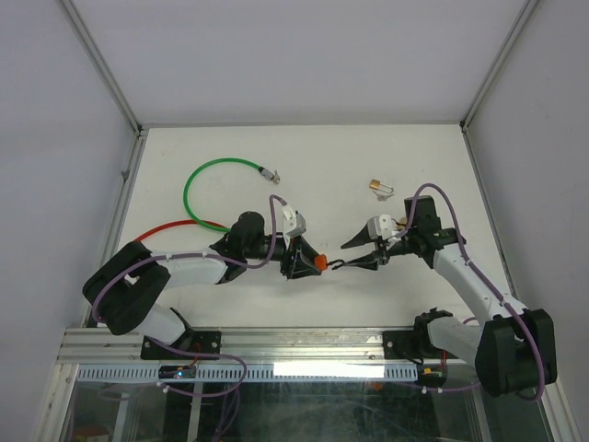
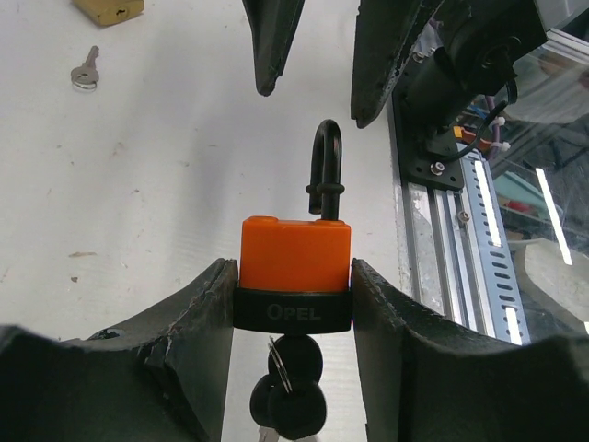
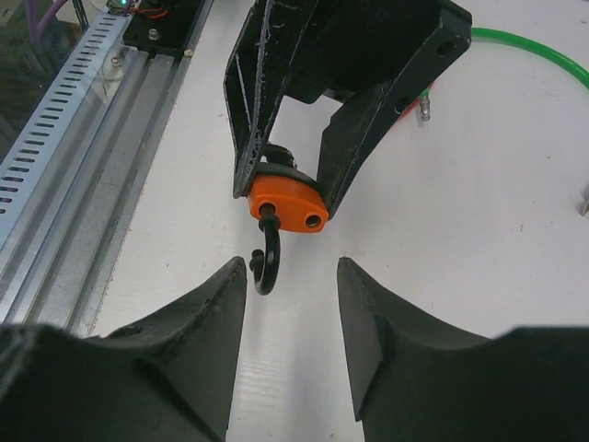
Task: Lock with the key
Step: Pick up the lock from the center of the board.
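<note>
An orange padlock with a black base is clamped between my left gripper's fingers, at the table's middle. Black-headed keys hang from its underside on a ring; one sits in the keyhole. Its black shackle is out of one hole and swung aside, pointing at my right gripper. That gripper's jaws stand apart. The shackle's bend lies just off the tip of the left finger, and nothing is pinched. In the left wrist view the right fingers flank the shackle tip.
A small brass padlock and a loose silver key lie at the back right. A green cable loop and a red cable lie at the left. An aluminium rail runs along the near edge.
</note>
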Robot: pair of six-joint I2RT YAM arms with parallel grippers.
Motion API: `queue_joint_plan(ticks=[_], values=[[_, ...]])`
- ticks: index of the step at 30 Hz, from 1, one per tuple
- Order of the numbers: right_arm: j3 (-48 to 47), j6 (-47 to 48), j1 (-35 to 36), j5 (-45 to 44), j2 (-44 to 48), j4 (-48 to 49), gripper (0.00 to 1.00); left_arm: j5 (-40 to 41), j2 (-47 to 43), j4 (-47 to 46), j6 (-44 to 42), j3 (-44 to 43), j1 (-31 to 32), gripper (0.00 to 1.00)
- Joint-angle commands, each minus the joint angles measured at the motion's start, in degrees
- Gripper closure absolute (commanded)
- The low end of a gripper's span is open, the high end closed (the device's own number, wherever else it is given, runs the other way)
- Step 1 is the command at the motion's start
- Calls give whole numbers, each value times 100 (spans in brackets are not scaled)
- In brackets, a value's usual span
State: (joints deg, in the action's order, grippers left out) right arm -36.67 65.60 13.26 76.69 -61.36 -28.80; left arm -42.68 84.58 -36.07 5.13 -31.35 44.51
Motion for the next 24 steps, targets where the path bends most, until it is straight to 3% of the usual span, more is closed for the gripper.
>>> queue_joint_plan(ticks=[1, 24], values=[[-1, -154, 117, -56, -91, 225, 55, -351, -15, -539, 182, -268, -72, 100], [-144, -177, 423, -283, -374, 43, 82, -271, -12, -638, 285, -204, -114, 100]])
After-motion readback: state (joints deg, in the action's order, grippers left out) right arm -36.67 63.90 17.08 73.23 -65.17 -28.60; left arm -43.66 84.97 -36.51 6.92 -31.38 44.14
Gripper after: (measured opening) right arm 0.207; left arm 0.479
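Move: The orange lock's black shackle points at the right hand from some 2 cm to its left, 1 cm nearer the bases and 2 cm below. The orange lock body is about 6 cm left, 1 cm back and 3 cm below. A brass padlock lies about 17 cm ahead, 10 cm right and 15 cm lower. For the left hand, which already grips the body, the shackle is some 4 cm right, level fore and aft, 1 cm below. The shackle of the orange lock, held out steady by the left hand, is closed in on by the right hand: that hand sinks about 2 cm and edges some 1 cm left towards the lock, its half-open fingers narrowing by more than half until the tips straddle the bar and a finger touches it. ##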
